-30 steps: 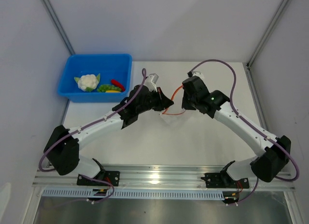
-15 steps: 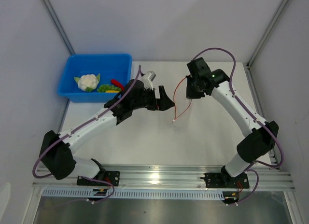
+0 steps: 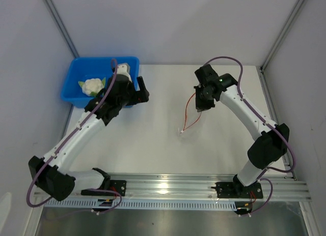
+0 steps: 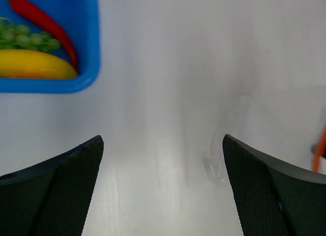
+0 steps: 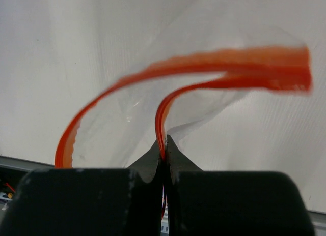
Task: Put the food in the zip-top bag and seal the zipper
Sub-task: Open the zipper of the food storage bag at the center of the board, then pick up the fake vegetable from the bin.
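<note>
The clear zip-top bag (image 3: 187, 116) hangs from my right gripper (image 3: 200, 106) above the middle of the table. In the right wrist view the right gripper (image 5: 164, 144) is shut on one side of the red-orange zipper (image 5: 214, 60), and the bag's (image 5: 122, 119) mouth gapes open. My left gripper (image 3: 144, 89) is open and empty beside the blue bin's (image 3: 76, 78) right front corner. The cauliflower (image 3: 92, 86) lies in the bin. The left wrist view shows the chili pepper (image 4: 46, 25), grapes (image 4: 23, 36) and yellow piece (image 4: 35, 64) in the bin's corner (image 4: 92, 53), left of the open left gripper (image 4: 163, 159).
The bin stands at the table's back left. Grey walls with metal struts close in the back and both sides. A metal rail runs along the near edge by the arm bases.
My left gripper has let go near the bag and swung left to the bin's corner. My right gripper has lifted the bag, which now hangs from it alone.
</note>
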Robot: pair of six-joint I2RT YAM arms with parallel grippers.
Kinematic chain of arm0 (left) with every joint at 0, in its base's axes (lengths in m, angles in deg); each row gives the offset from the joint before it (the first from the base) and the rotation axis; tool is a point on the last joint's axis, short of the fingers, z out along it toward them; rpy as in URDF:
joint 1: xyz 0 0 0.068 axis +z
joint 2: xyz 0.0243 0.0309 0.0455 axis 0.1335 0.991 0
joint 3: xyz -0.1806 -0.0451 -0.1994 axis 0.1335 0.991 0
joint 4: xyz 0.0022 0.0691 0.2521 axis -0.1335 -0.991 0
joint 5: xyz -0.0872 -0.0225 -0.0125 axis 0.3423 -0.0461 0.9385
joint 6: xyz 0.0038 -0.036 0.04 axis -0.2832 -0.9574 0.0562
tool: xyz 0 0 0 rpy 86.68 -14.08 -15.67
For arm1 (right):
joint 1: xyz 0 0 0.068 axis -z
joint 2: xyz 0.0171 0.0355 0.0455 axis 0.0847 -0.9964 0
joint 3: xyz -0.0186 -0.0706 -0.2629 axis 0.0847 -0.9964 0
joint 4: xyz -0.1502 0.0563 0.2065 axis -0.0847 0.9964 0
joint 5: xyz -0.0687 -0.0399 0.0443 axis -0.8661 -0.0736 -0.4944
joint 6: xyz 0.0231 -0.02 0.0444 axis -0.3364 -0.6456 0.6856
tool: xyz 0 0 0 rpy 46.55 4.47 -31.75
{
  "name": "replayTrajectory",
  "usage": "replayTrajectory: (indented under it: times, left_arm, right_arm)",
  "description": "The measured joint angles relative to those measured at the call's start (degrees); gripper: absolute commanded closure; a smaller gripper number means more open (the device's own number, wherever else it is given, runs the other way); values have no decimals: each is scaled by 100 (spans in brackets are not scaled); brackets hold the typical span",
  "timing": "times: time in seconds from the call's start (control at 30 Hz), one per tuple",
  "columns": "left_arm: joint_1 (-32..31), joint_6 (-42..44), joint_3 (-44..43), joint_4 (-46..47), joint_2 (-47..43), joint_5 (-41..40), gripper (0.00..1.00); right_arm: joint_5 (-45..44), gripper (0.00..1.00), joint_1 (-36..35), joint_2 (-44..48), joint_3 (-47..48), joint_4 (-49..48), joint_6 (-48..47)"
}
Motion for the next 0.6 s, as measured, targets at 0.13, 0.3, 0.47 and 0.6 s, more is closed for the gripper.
replayTrajectory:
  times: [0.13, 0.3, 0.47, 0.6]
  left_arm:
    - [546, -90, -579, -382, 717, -542, 0]
    - [979, -584, -623, -361, 1303, -1108, 0]
    - [1480, -1416, -896, -317, 2212, -1591, 1]
    - [1943, -1908, -1753, -328, 3329, -1801, 1]
  right_arm:
    - [166, 100, -17, -140, -7, 13, -17]
    - [339, 100, -31, -146, -92, 17, -31]
    - [472, 100, -81, -146, -310, 20, -33]
    - [538, 100, -155, -146, -409, 17, -33]
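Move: The yellow fruit in the blue tote lies about 18 cm ahead of the left hand, 14 cm to its left and 23 cm below. At much the same height are the red chili, 23 cm ahead and 12 left, the grapes, 20 ahead and 19 left, and the cauliflower, 23 ahead and 30 left. The right hand already holds the bag's orange zipper edge; the middle of the open mouth is roughly 3 cm back, 5 left and 2 below. Forward and left in one fast sweep of some 20 cm, sinking about 10 cm as well, the left hand swings in over the blue tote towards the yellow fruit and chili. It turns about 45 degrees counter-clockwise and tips further down, fingers staying wide open and touching nothing yet. The right hand keeps its pinch on one zipper edge and eases the bag down and back, drifting slightly left. ##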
